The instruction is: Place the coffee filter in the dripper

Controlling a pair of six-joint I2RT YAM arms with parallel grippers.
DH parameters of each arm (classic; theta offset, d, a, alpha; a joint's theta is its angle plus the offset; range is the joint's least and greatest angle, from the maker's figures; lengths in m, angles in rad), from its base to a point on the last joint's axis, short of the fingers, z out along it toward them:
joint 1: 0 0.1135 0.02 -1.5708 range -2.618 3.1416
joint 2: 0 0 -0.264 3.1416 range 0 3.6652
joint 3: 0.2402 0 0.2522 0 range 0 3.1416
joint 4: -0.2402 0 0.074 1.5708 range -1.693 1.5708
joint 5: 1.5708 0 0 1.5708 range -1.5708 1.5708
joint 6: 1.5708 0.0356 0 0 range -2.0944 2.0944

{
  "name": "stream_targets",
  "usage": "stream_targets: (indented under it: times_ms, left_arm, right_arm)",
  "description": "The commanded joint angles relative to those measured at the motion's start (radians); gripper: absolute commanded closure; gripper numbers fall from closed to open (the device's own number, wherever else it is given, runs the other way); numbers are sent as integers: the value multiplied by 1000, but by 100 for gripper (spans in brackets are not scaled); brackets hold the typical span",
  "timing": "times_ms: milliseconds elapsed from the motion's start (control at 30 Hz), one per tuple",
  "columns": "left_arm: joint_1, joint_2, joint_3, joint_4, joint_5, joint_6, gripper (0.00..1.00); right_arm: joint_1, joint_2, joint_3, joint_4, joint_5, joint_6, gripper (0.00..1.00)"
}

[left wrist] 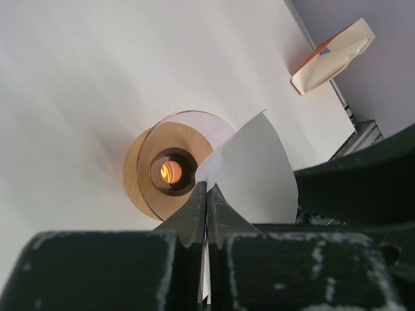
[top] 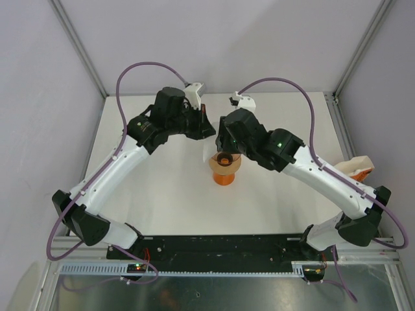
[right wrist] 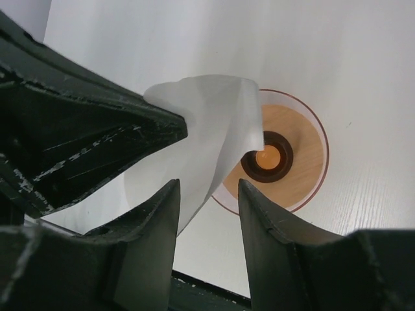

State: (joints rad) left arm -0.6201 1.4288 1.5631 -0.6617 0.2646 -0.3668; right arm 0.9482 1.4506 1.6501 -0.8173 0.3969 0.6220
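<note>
The coffee filter (left wrist: 256,168), a thin white paper wedge, hangs in the air, pinched at one edge by my shut left gripper (left wrist: 206,188). Its free part curls over the rim of the dripper (left wrist: 152,172), a translucent orange funnel standing upright on the white table. In the right wrist view the filter (right wrist: 207,123) droops in front of the dripper (right wrist: 292,162). My right gripper (right wrist: 207,191) is open, with the filter's lower edge just beyond its left finger and nothing gripped. From above, both grippers (top: 211,133) (top: 224,148) meet over the dripper (top: 226,172) and partly hide the filter.
A white-and-orange packet (left wrist: 332,55) lies at the table's right edge (top: 356,168). The left gripper's dark body (right wrist: 97,136) crowds the left side of the right wrist view. A black rail (top: 220,246) runs along the near edge.
</note>
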Motion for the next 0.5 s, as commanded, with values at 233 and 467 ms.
stream_targets:
  times_ms: [233,467]
  left_arm:
    - [14,-43,10,45,3,-39,100]
    - [22,-62,-39,45,4,13,100]
  right_arm:
    - [85,27,59,-48,253,52,87]
    - [20,-3,92,-151,208,36,100]
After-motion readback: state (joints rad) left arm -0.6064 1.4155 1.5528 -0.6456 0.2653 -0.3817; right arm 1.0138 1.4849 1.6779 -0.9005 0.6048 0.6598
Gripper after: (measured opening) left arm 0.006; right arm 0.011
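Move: The filter, still pinched in the shut left gripper, has its middle about 3 cm to the right gripper's left, 1 cm ahead and 3 cm lower; its free edge lies between the half-open right fingers. From the left gripper that middle is some 2 cm back, 1 cm right and 3 cm down. The dripper is roughly 2 cm ahead and 2 cm right of the right gripper, 14 cm below, with the glass server directly under it, about 25 cm down. Shut the half-open right gripper fully on the filter's free edge to pinch it: ease about 1 cm left, then, while closing, swing back some 2.5 cm to the right, sinking slightly and turning the wrist about 10 degrees, partly clockwise, partly left side down. Keep the left gripper pinched on the filter and almost still. ##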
